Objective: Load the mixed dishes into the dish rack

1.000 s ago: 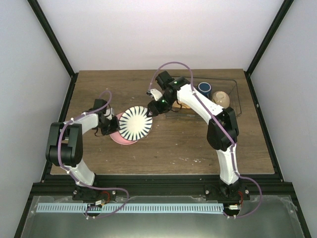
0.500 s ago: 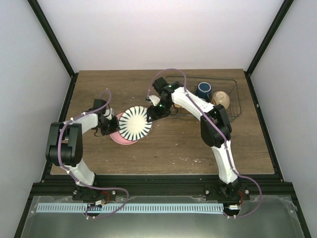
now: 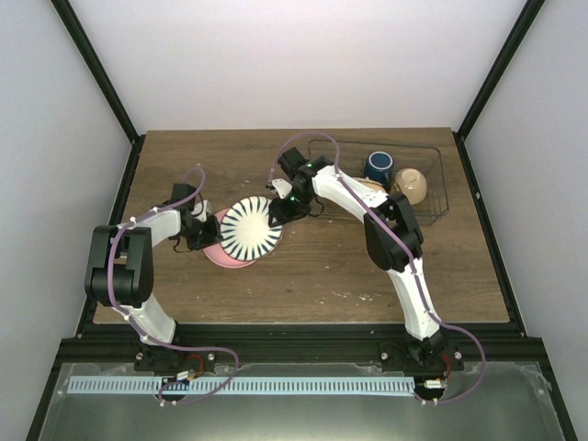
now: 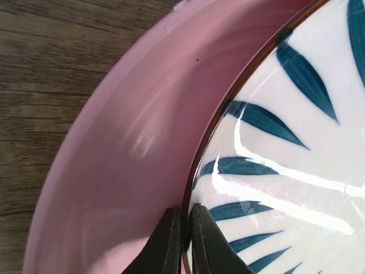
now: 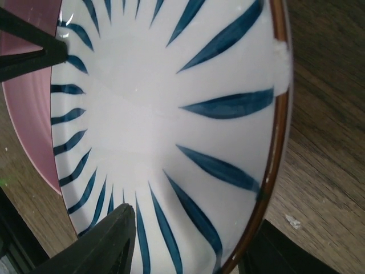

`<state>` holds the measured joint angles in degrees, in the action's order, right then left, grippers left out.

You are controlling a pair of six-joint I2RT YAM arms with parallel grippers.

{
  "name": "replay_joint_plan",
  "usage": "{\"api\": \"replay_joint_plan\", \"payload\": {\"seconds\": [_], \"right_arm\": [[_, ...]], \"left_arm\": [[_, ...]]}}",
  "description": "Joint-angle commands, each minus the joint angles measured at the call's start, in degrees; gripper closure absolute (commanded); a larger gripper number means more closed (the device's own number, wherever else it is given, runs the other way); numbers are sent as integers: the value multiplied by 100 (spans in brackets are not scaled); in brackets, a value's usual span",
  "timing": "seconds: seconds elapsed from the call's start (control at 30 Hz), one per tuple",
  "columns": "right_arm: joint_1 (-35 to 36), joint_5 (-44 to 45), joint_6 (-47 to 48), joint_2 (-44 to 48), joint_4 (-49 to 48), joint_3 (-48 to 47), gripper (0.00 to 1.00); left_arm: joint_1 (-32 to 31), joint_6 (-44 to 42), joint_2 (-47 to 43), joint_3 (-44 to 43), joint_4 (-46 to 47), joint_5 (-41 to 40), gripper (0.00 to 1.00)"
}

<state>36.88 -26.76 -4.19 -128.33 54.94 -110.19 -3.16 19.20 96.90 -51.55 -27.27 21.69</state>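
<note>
The white plate with dark radial stripes [image 3: 250,227] lies tilted over the pink plate [image 3: 219,253] at mid-table. My left gripper [image 4: 186,228] is shut on the striped plate's [image 4: 296,171] left rim, one finger on its face and one behind it, against the pink plate [image 4: 131,142]. At the striped plate's right rim [image 5: 159,114], my right gripper [image 5: 197,228] is open, one finger over the face and the other outside the brown edge. The dish rack [image 3: 441,184] at the back right holds the dark blue mug [image 3: 378,166] and the cream bowl [image 3: 411,184].
My right arm [image 3: 354,193] reaches leftward across the front of the rack. The left gripper's dark fingers [image 5: 28,48] show at the top left of the right wrist view. Bare wooden table [image 3: 322,276] lies in front of the plates.
My right gripper has come down to the striped plate's right rim. The left gripper has kept its hold and place.
</note>
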Motion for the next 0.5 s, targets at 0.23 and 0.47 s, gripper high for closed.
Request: {"api": "replay_joint_plan", "payload": {"seconds": [0.23, 0.47], "right_arm": [[169, -126, 158, -327, -254, -251, 76], [179, -42, 283, -276, -40, -544, 92]], "left_arm": [[-36, 11, 404, 67, 170, -189, 100], [-33, 31, 375, 15, 198, -163, 96]]}}
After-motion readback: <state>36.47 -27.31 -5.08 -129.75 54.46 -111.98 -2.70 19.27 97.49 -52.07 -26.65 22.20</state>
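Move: Off the right hand's fingertips, the striped plate's middle lies about 6 cm to the left, 2 cm back and 3 cm lower, its right rim already between the open fingers. From the left hand, already pinching the left rim, that middle is roughly 8 cm right and 2 cm ahead, some 2 cm higher. The pink plate underneath is centred about 4 cm to the left hand's right, level fore and aft, 1 cm below; the dish rack's middle stands about 26 cm right and 10 cm ahead of the right hand, some 4 cm lower. Closing its fingers from about half open to roughly a quarter open, the right hand dips about 1 cm around the striped plate's right rim, then comes back up nearly to its starting height while edging 1 cm forward, the rim ending up pinched between the fingers. The left hand keeps its pinch on the opposite rim, creeping forward about half a centimetre. ##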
